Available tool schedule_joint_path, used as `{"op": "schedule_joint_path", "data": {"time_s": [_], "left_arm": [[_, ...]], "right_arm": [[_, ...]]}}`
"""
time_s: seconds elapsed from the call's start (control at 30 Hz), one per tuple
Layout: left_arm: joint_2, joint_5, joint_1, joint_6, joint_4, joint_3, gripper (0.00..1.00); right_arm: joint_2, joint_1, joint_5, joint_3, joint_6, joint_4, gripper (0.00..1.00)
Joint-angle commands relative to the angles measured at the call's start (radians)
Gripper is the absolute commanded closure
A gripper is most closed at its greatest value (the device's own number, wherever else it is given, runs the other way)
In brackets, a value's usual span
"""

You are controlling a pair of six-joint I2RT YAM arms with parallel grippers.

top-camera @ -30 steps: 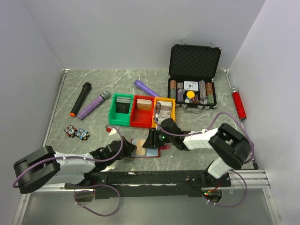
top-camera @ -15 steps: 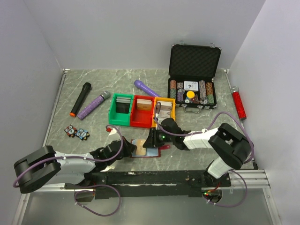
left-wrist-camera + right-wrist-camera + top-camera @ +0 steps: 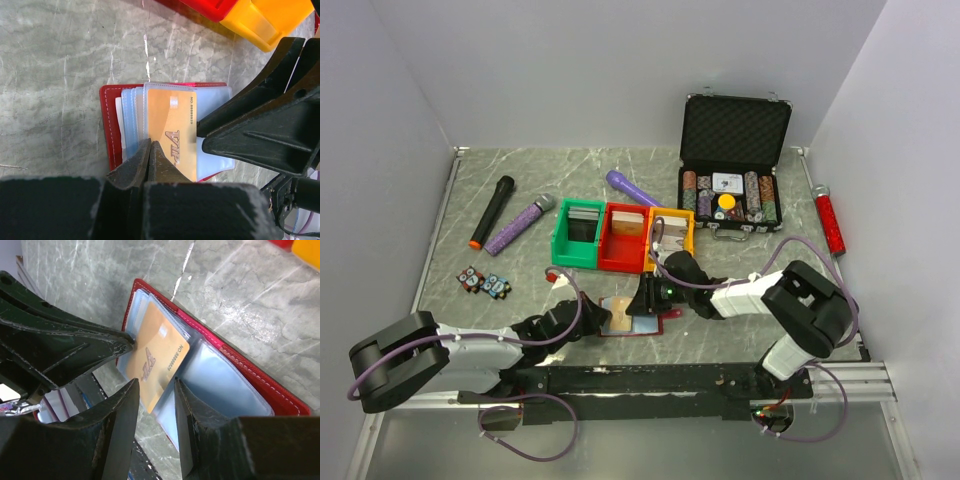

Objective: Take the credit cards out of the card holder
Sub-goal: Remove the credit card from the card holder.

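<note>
The dark-red card holder lies open on the table in front of the bins, pale blue sleeves up; it also shows in the left wrist view and the right wrist view. A gold VIP card sticks partway out of a sleeve. My left gripper is shut, its tip at the card's edge beside the blue sleeves. My right gripper is open, its jaws on either side of the card's free corner. I cannot tell whether the left tips pinch anything.
Green, red and yellow bins stand just behind the holder. An open black case of poker chips is at the back right. Purple and black microphones lie at the left, a red one at the right.
</note>
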Motion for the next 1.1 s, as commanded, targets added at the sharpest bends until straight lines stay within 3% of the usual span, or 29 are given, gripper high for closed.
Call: {"op": "schedule_joint_path", "data": {"time_s": [0.0, 0.3, 0.6, 0.97, 1.07], "left_arm": [[0.003, 0.024, 0.001, -0.001, -0.090, -0.031, 0.99], [0.009, 0.030, -0.001, -0.014, -0.071, -0.043, 0.99], [0.038, 0.030, -0.009, -0.011, -0.067, -0.028, 0.99], [0.041, 0.030, -0.010, -0.016, -0.059, -0.033, 0.99], [0.039, 0.030, -0.010, -0.017, -0.061, -0.036, 0.99]], "right_arm": [[0.016, -0.009, -0.009, 0.004, 0.005, 0.042, 0.58], [0.033, -0.013, -0.049, -0.014, 0.016, 0.121, 0.71], [0.045, -0.016, -0.061, -0.019, 0.028, 0.149, 0.74], [0.053, -0.022, -0.079, -0.019, 0.028, 0.164, 1.00], [0.051, -0.022, -0.079, -0.022, 0.031, 0.167, 1.00]]}}
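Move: The credit card lies flat in its clear sleeve, its middle about 3 cm to the right gripper's left, level with it fore and aft and some 1 cm below. The empty sleeve page is about 3 cm to that gripper's right and 2 cm nearer the base; the yellow bin stands roughly 17 cm ahead and 8 cm right. From the shut left gripper, the card's middle is about 3 cm right, 1 cm ahead and 1 cm lower. Close the right gripper from nearly half open to fully shut at the card's right edge, easing it down only about half a centimetre as the fingers come together, to pinch card and sleeve there. Keep the left gripper still and shut, its tips holding the sleeve's edge on the card's left side. ##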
